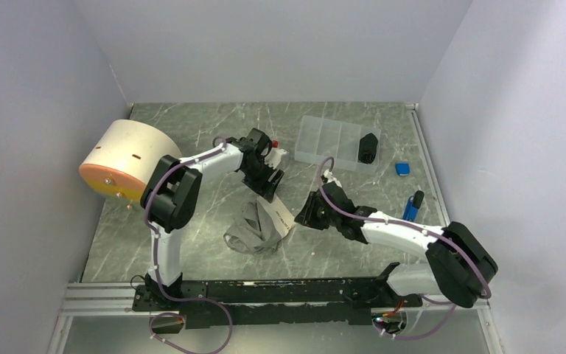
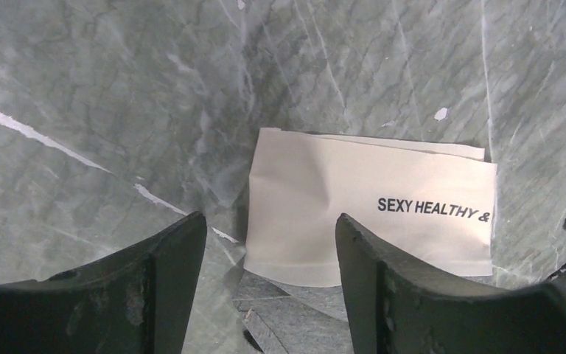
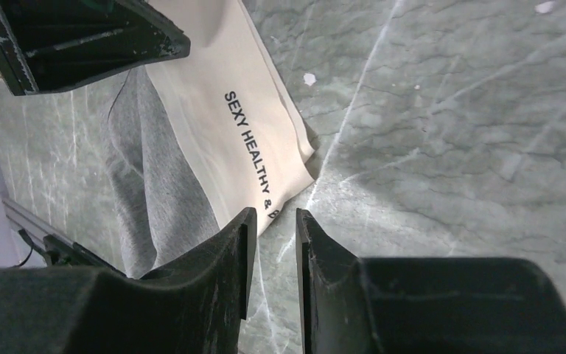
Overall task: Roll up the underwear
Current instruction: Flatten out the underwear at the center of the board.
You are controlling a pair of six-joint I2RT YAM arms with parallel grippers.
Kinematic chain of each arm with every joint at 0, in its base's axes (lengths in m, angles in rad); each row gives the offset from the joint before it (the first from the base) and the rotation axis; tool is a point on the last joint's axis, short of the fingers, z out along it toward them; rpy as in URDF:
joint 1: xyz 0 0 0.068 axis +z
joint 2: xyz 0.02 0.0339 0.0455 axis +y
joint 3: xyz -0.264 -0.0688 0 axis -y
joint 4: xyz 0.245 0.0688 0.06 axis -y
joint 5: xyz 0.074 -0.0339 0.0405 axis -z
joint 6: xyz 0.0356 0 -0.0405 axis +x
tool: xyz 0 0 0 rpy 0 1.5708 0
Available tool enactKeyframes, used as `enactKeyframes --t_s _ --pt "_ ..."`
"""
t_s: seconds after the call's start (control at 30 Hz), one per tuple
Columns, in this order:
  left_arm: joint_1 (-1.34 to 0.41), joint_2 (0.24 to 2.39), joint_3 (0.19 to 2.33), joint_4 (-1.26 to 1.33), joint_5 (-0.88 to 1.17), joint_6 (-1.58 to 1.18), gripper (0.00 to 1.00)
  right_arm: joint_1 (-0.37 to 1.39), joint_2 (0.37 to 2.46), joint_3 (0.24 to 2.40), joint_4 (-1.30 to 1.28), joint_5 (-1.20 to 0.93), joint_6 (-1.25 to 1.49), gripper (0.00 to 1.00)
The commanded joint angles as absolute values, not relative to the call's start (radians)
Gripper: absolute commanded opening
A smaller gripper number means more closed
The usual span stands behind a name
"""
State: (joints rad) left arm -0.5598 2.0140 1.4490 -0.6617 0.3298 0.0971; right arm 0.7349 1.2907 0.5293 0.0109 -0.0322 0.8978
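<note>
The underwear (image 1: pixel 256 227) is a crumpled grey heap with a white waistband (image 1: pixel 280 217) printed "SEXY HEALTHY &", lying mid-table. My left gripper (image 1: pixel 269 183) hangs over its far end, open. In the left wrist view the waistband (image 2: pixel 368 206) and a bit of grey fabric (image 2: pixel 287 310) lie below the wide gap of the left gripper (image 2: pixel 271 243), and nothing is held. My right gripper (image 1: pixel 311 210) sits just right of the waistband. In the right wrist view the right gripper (image 3: pixel 274 221) is open by a narrow gap showing bare table, with the waistband (image 3: pixel 243 125) corner just beyond its tips.
A cream and orange drum (image 1: pixel 129 158) lies at the left. A clear compartment box (image 1: pixel 328 140) with a black object (image 1: pixel 368 147) stands at the back right. Two blue items (image 1: pixel 403 169) (image 1: pixel 413 205) lie near the right edge. A small white mount (image 1: pixel 280 153) is on the left gripper.
</note>
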Motion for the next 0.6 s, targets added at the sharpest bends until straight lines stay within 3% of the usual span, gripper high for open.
enactKeyframes --t_s 0.0,0.13,0.33,0.57 --pt "-0.578 2.049 1.477 -0.690 0.394 0.155 0.67 0.732 1.230 0.524 -0.035 0.054 0.905 0.30" --pt "-0.585 2.066 1.492 -0.668 0.411 0.143 0.56 0.732 1.212 0.540 -0.077 0.073 0.898 0.30" --pt "-0.585 2.026 1.506 -0.672 0.469 0.138 0.06 0.731 1.179 0.527 -0.093 0.090 0.903 0.30" --pt "-0.587 1.776 1.538 -0.664 0.596 0.042 0.05 0.706 1.058 0.484 -0.020 0.144 0.838 0.30"
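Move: The grey underwear's pale waistband has its far corner almost between the left hand's open fingers, about 2 cm to its right, 1 cm nearer the base and 1 cm below. The waistband's near end lies some 9 cm back and 5 cm right of the hand, the grey body about 10 cm back and 4 cm left. The clear tray is roughly 18 cm ahead and 17 cm right. From the right hand that far corner is about 9 cm ahead, 7 cm left and 3 cm lower. Rightward and slightly back, some 3 cm in all, the left hand slides low over the board onto the waistband's far corner while its wide-open fingers shut and pinch the cloth, then turns upward, rising nearly 3 cm with the corner held. The right hand, empty and part open, draws right about 2.5 cm and a little up, away from the waistband. ##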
